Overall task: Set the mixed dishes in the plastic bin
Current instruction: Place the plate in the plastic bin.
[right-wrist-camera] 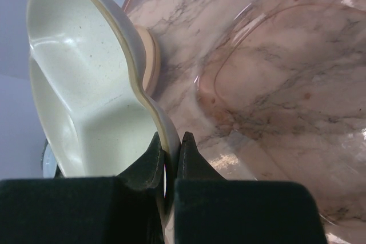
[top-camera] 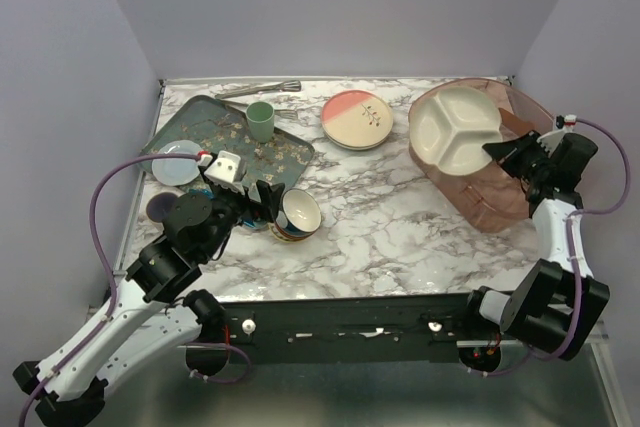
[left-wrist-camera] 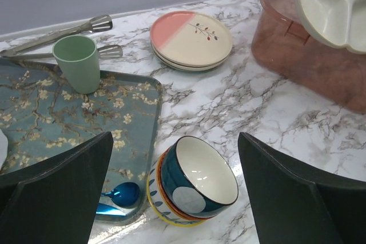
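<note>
My right gripper (top-camera: 503,150) is shut on the rim of the cream three-section plate (top-camera: 455,127) and holds it tilted over the plastic bin (top-camera: 497,202). The right wrist view shows the jaws (right-wrist-camera: 170,147) pinching the plate (right-wrist-camera: 80,84) above the bin's floor (right-wrist-camera: 274,84). My left gripper (top-camera: 262,202) is open, with the blue-yellow bowl (top-camera: 298,215) just ahead of it. The bowl (left-wrist-camera: 197,184) sits open side up, leaning a little, against the tray edge, between my open fingers (left-wrist-camera: 174,138). The pink-and-cream plate (top-camera: 357,119) tops a small stack at the back. A pale mint plate (top-camera: 178,162) lies on the tray's left.
The dark-green floral tray (top-camera: 235,142) holds a green cup (top-camera: 260,121) and a blue spoon (left-wrist-camera: 117,195). Metal tongs (top-camera: 260,89) lie by the back wall. Side walls close in left and right.
</note>
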`<move>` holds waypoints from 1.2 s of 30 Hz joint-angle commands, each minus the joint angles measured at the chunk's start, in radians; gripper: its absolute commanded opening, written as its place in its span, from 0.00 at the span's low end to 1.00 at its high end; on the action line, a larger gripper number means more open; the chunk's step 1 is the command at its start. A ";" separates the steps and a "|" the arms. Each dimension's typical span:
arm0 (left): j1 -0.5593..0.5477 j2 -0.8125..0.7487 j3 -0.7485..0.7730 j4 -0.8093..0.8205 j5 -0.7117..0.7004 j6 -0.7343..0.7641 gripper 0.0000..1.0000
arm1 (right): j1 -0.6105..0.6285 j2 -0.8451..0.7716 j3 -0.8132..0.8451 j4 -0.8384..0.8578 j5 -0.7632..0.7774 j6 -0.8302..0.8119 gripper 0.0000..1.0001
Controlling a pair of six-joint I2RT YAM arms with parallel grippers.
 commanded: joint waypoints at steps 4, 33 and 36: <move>0.015 -0.016 -0.011 0.006 0.005 0.007 0.99 | -0.018 0.041 0.111 0.110 -0.020 0.008 0.00; 0.078 -0.018 -0.011 0.011 0.035 -0.008 0.99 | -0.061 0.386 0.324 0.055 0.018 -0.013 0.02; 0.089 -0.015 -0.011 0.012 0.045 -0.010 0.99 | -0.057 0.438 0.373 0.004 0.009 -0.051 0.04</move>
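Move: Ahead and to the right of the right hand, the plastic bin's middle lies about 7 cm farther out, 5 cm right and 11 cm below. The divided plate already hangs from these fingers by its right edge, its middle some 9 cm left and 5 cm ahead. The pink plate stack is roughly 31 cm left, 20 cm farther out and 14 cm lower. From the left hand, the bin is about 60 cm right, 24 cm ahead and 19 cm below. Carrying the divided plate by its edge, the right hand first swings nearly level to the right and forward over the bin, then sinks into it while still easing out, ending about 7 cm right, 6 cm forward and 7 cm lower. During the descent the wrist tips down some 10 degrees; it also turns slightly clockwise, and the fingers keep their pinch. ##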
